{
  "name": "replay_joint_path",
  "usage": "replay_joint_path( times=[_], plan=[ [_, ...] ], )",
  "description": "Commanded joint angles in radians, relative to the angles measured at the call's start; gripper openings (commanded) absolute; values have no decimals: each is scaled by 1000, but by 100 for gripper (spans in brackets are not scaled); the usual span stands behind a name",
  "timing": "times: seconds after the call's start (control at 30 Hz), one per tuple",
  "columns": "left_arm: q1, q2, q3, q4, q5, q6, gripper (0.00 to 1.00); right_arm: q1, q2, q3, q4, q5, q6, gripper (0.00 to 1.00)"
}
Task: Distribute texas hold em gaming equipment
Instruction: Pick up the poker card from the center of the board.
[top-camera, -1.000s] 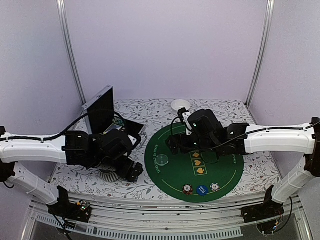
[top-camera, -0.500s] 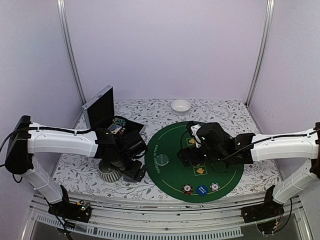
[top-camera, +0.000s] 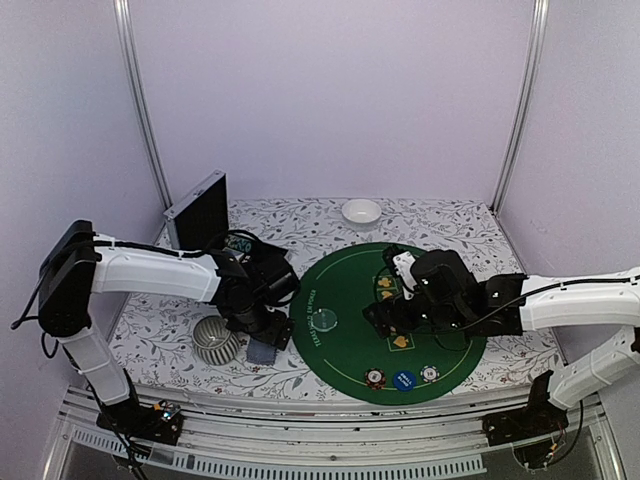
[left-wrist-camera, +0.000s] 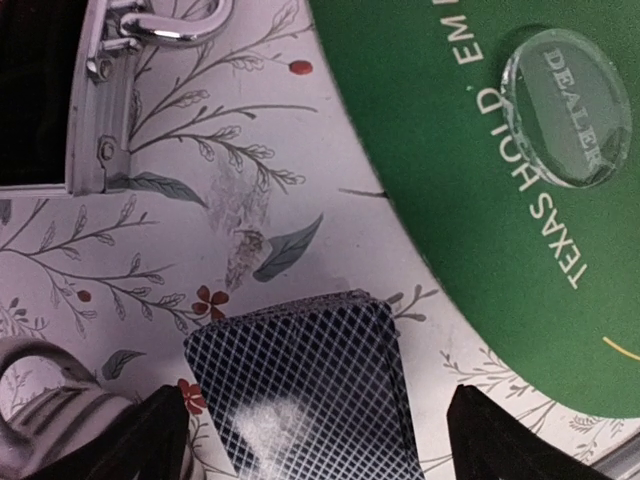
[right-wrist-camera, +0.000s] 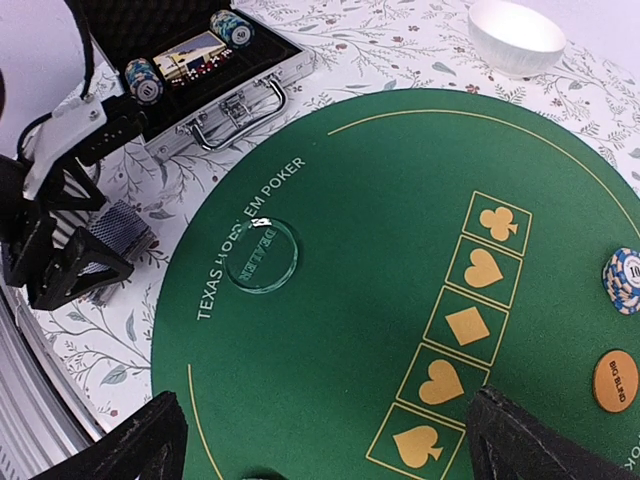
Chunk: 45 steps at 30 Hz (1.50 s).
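A deck of playing cards (left-wrist-camera: 300, 385) with dark cross-hatched backs lies on the floral tablecloth, just left of the green poker mat (left-wrist-camera: 430, 150). My left gripper (left-wrist-camera: 320, 450) stands open astride the deck, with a gap on each side; from above it (top-camera: 264, 334) sits right over the deck (top-camera: 262, 351). A clear dealer button (left-wrist-camera: 568, 105) (right-wrist-camera: 262, 255) rests on the mat's left part. My right gripper (right-wrist-camera: 330, 440) hangs open and empty above the mat (right-wrist-camera: 350, 350). Reddish-brown (top-camera: 375, 379), blue (top-camera: 404, 380) and white (top-camera: 430, 374) chips lie at the mat's near edge.
An open metal case (right-wrist-camera: 200, 60) holding chips and cards stands at the back left. The ribbed grey mug (top-camera: 216, 341) lies left of the deck. A small white bowl (top-camera: 361, 211) is at the back. A blue-white chip (right-wrist-camera: 625, 280) and an orange button (right-wrist-camera: 615, 380) lie on the mat.
My left arm has stretched right, bringing its gripper from the mug down over the deck; the mug now shows. The right arm has drawn back toward the near right over the mat.
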Motion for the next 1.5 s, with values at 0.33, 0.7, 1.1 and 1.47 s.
replay_joint_path(
  times=[0.33, 0.7, 1.1, 1.47],
  plan=[
    [40, 22, -21, 12, 55, 27, 91, -4, -157, -78, 62, -75, 76, 99],
    [46, -38, -137, 84, 121, 22, 89, -1, -118, 3, 27, -127, 50, 99],
    [45, -53, -175, 105, 147, 162, 81, 2, -119, 26, 1, -189, 65, 99],
    [48, -92, -254, 142, 168, 253, 64, 4, -95, 91, -64, -230, 48, 99]
  ],
)
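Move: The poker card deck lies almost under the left hand's open fingers, about 2 cm back and 1 cm to the left of the hand point and some 3 cm below it. From the same hand, the striped mug stands about 11 cm to the left and 1 cm back, the dealer disk lies about 11 cm to the right and 5 cm ahead, and the silver case is some 19 cm ahead and 7 cm left. From the right hand the deck lies about 22 cm left, 2 cm back and 14 cm below. Down over the poker card deck goes the left hand, drifting about 3 cm back, 3 cm down and 2 cm left, then turning roughly 10 degrees clockwise as the fingers close from wide to about the deck's width, against its two long sides. The right hand, empty and open, rises about 5 cm and draws back a little, also edging left. ##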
